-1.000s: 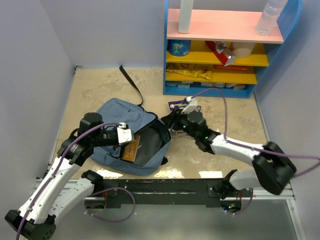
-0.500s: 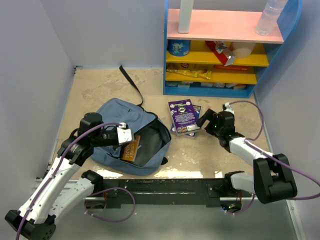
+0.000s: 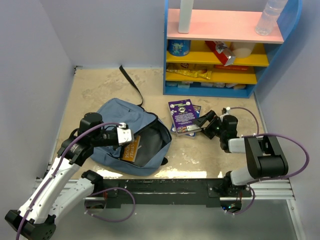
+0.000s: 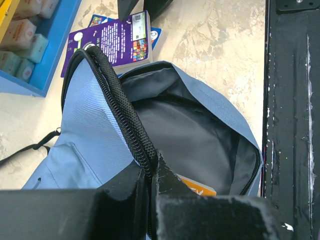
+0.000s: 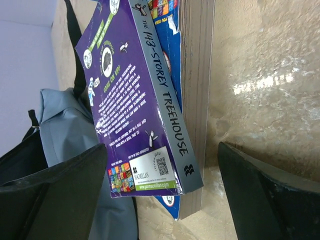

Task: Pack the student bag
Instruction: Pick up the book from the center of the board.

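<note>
The slate-blue student bag lies open on the table, dark lining showing. My left gripper is shut on the bag's black zipper rim and holds the mouth open; the gripper pinches that rim. An orange book lies inside the bag. To the right of the bag, a purple book rests on a blue book. My right gripper stands open just right of them. In the right wrist view its gripper faces the purple book's corner, fingers wide apart.
A blue shelf unit with pink and yellow boards stands at the back right, holding snack packs and a clear bottle. The bag's black strap trails toward the back wall. A black rail runs along the near edge.
My right arm drew back from the bag's mouth to the right of the two books, uncovering them, and its gripper opened wide. The left gripper kept its hold on the rim.
</note>
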{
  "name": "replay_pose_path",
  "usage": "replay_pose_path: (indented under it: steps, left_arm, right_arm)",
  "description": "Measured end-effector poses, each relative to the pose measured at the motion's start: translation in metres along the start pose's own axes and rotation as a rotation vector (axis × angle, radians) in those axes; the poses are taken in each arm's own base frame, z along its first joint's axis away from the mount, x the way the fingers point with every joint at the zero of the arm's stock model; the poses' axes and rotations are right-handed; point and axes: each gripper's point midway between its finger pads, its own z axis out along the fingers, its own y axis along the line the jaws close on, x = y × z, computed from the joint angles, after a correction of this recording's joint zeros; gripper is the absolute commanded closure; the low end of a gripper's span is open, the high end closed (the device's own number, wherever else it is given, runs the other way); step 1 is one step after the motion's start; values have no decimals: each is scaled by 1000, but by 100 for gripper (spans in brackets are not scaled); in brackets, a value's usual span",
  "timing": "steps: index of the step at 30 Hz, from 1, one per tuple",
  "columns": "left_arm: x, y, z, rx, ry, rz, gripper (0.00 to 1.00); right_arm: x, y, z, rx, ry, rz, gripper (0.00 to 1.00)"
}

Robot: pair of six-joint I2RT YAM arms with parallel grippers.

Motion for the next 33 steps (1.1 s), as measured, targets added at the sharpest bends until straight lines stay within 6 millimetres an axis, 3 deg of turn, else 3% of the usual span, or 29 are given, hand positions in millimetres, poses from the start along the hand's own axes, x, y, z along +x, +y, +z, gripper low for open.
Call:
replay_pose_path:
  steps: [10, 12, 13, 19, 26, 33]
  left_arm:
    - [0, 0, 0, 0, -1, 0, 100]
    - [0, 0, 0, 0, -1, 1, 100]
    - [0, 0, 0, 0, -1, 1, 100]
    - [0, 0, 0, 1, -2, 0, 100]
    - [-1, 0, 0, 1, -2, 0, 100]
    - [-1, 0, 0, 1, -2, 0, 100]
  right_arm:
    - [13, -8, 2, 0, 35, 69, 48]
    - [14, -10, 3, 6, 41, 80, 64]
    - [15, -9, 3, 2, 43, 87, 73]
    - [4, 11, -9, -38, 7, 41, 98]
    - [-21, 32, -38, -4, -108, -71, 100]
    - [-19, 47, -57, -28, -97, -123, 100]
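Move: The purple book goes next between the right hand's open fingers: its middle lies about 9 cm left, 4 cm ahead and 2 cm below, and its near spine corner is right at the fingertips. The blue book under it is about 9 cm left and 3 cm ahead, the open bag some 40 cm left and 8 cm back. From the left hand, the purple book is some 27 cm right, 15 cm ahead and well below. The right hand dips slightly, pinches the purple book's near spine-side corner, then lifts about 8 cm, easing back. ##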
